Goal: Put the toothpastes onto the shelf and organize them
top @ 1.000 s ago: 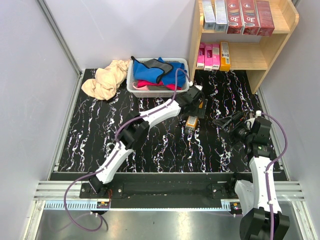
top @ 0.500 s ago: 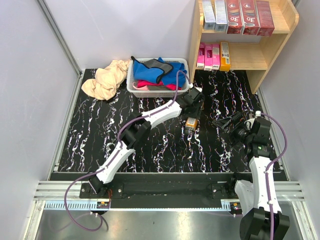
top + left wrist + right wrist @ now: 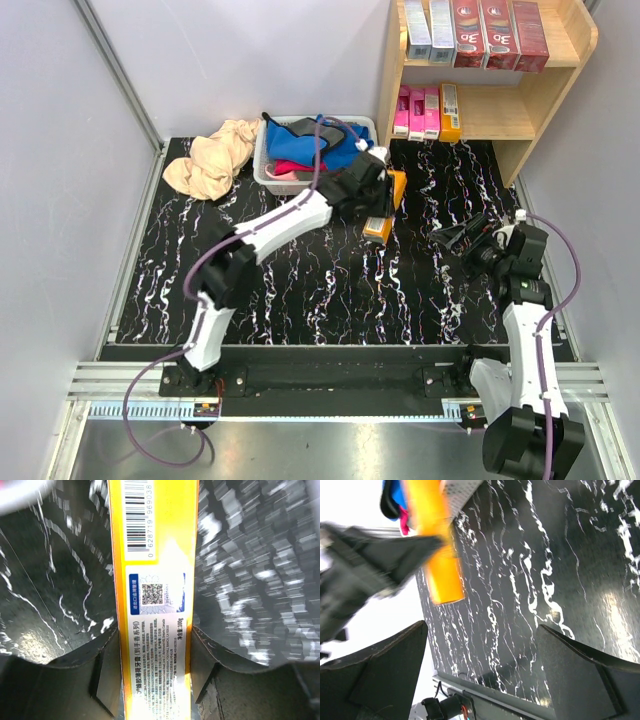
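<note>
An orange-yellow toothpaste box (image 3: pixel 381 228) hangs above the black marbled table in my left gripper (image 3: pixel 378 196), which is shut on it. In the left wrist view the box (image 3: pixel 155 580) runs lengthwise between both fingers (image 3: pixel 106 675), barcode end nearer the camera. The wooden shelf (image 3: pixel 495 112) stands at the back right. Its top tier holds two silver-grey boxes (image 3: pixel 430 28) and three dark red ones (image 3: pixel 500 32). The lower tier holds three pink boxes (image 3: pixel 417 112) and an orange one (image 3: pixel 450 110). My right gripper (image 3: pixel 455 238) is open and empty, well above the table; in its own view the held box (image 3: pixel 437 555) hangs ahead, beyond the gripper (image 3: pixel 485 665).
A white basket (image 3: pixel 262 172) of blue, pink and grey cloths sits at the back centre, just behind the left gripper. A beige cloth (image 3: pixel 212 158) lies to its left. Grey walls enclose the table on three sides.
My left gripper has shut on the orange-yellow box and lifted it off the table, moving back toward the basket. The right arm has shifted only slightly.
</note>
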Available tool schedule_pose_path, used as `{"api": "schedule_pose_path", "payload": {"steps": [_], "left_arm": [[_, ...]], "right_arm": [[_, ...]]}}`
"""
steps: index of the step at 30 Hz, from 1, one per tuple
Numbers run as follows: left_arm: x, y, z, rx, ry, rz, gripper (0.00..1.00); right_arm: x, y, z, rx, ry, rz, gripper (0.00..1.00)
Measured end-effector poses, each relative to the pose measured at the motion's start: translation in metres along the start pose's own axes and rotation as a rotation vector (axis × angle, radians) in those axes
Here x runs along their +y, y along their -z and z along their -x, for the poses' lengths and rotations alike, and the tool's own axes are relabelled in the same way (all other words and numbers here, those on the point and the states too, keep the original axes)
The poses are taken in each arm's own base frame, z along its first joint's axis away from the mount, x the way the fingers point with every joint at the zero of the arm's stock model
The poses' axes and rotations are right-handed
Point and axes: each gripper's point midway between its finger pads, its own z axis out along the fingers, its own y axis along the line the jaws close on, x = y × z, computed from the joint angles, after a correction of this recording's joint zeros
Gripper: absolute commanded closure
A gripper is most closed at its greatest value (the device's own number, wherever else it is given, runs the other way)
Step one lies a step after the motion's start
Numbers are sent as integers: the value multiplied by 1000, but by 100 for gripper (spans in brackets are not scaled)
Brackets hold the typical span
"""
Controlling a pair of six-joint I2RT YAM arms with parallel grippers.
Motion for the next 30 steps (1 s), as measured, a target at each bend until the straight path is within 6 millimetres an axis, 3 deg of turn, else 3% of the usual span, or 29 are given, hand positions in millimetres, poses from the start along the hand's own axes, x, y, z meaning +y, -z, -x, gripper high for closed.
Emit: {"api": "schedule_pose_path", "payload": {"steps": [4, 7, 10, 14, 17, 21, 24, 30], "left_arm": [[-15, 47, 36, -104, 52, -89, 50], [-15, 79, 47, -151, 119, -154, 50], [3, 100, 50, -192, 219, -190, 50], [47, 111, 34, -214, 378, -177, 50], [84, 117, 19, -233, 516, -157, 50], [113, 128, 8, -271, 646, -147, 50], [123, 143, 9, -313, 703, -157, 50], [127, 175, 34, -421, 751, -225, 50]], "right_arm": [[11, 1, 10, -14, 21, 12, 0], [17, 0, 17, -20, 31, 12, 0], [26, -5, 22, -13, 49, 14, 0], [43, -17, 16, 18, 99, 22, 0], [59, -30, -2, 66, 151, 36, 0], [79, -48, -37, 147, 227, 52, 0], [93, -60, -67, 196, 294, 53, 0], [117, -77, -138, 282, 474, 56, 0]]}}
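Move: The left hand already grips the last orange toothpaste near its middle, clear of the table; the open right gripper is about 15 cm to its right, 6 cm back and 4 cm higher. The clothes basket is roughly 15 cm left, 16 cm ahead and 8 cm below the left hand. For the right hand, the orange toothpaste is some 15 cm left, 6 cm ahead and 4 cm lower. Left hand swings the gripped toothpaste some 20 cm left, rising and turning; open right hand follows equally far. ##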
